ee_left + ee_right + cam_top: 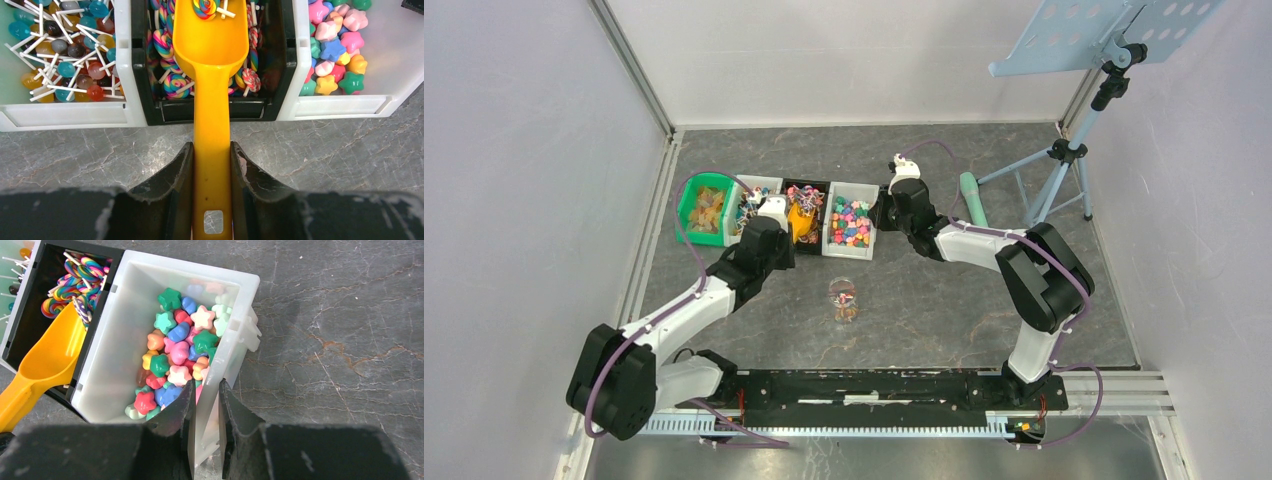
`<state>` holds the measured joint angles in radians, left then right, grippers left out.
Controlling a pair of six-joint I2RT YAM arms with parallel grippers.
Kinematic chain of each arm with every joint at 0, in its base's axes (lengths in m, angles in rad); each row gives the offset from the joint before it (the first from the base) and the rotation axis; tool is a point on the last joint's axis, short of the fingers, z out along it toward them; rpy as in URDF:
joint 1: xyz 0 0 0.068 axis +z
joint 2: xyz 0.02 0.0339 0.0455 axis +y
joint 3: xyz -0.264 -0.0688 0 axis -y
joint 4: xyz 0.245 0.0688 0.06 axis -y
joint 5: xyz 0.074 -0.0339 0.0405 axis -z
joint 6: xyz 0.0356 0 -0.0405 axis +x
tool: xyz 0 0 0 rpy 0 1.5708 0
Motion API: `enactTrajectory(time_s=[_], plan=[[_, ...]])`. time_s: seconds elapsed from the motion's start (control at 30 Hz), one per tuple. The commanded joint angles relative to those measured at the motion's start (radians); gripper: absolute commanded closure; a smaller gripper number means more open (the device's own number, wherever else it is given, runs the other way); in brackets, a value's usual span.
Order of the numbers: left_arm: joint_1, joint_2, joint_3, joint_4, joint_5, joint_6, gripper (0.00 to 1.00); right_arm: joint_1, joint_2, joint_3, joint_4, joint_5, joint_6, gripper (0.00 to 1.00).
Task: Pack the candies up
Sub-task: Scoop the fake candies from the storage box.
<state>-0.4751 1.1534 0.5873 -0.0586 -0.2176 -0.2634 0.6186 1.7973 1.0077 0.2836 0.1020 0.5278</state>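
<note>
My left gripper [212,150] is shut on the handle of the orange scoop [211,45]. The scoop's bowl reaches into the black bin [220,109] of swirl lollipops [167,65], and one lollipop [206,7] lies in the bowl. Star-shaped candies [175,347] fill the white bin [120,330] to its right. My right gripper [206,387] is shut on that bin's right wall, one finger inside and one outside. From above, the left gripper [776,225] stands in front of the black bin and the right gripper [892,205] at the right end of the row of bins.
Another white bin [60,114] of ball lollipops [65,50] stands left of the black one, with a green bin [686,210] beyond it. A small clear jar [844,298] stands on the table in front of the bins. A music-stand tripod [1064,150] and a green object [972,195] are at the right rear.
</note>
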Motion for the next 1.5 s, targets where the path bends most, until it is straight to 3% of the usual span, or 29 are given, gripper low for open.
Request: enactTrajectory(time_s=[0.0, 0.7, 1.3, 1.47], plan=[[-0.007, -0.038, -0.048, 0.022, -0.041, -0.069, 0.98, 0.006, 0.030, -0.012, -0.088, -0.039, -0.058, 1.00], [-0.083, -0.172, -0.143, 0.092, -0.104, -0.085, 0.98, 0.007, 0.000, -0.027, -0.072, -0.034, -0.053, 1.00], [-0.084, -0.343, -0.172, 0.200, -0.102, 0.005, 0.98, -0.007, 0.001, 0.004, -0.048, -0.031, 0.030, 1.00], [-0.083, -0.416, -0.162, 0.223, -0.045, 0.040, 0.98, -0.007, -0.013, 0.013, -0.041, -0.064, 0.037, 0.89]])
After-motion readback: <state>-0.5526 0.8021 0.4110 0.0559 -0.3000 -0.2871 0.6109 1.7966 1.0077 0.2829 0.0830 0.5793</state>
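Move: The black box of swirl lollipops, with the yellow scoop's bowl already inside it, has its middle about 9 cm ahead of the left hand, 2 cm to the right and 4 cm below. Beside it, from the left hand, the star-candy box lies some 9 cm ahead and 12 cm right, and the stick-candy box 9 cm ahead and 8 cm left. The clear jar stands roughly 8 cm back and 10 cm right. From the right hand, the black box is about 14 cm left, level with it. The yellow scoop, still pinched by its handle in the left hand, is first drawn back about 2.5 cm through the black box, nearly level. Then the left hand stops drawing back and lifts about 5 cm, faster towards the end, tipping the bowl end up some 15 degrees in all. The right hand stays put, keeping its pinch on the star-candy box's right rim. ##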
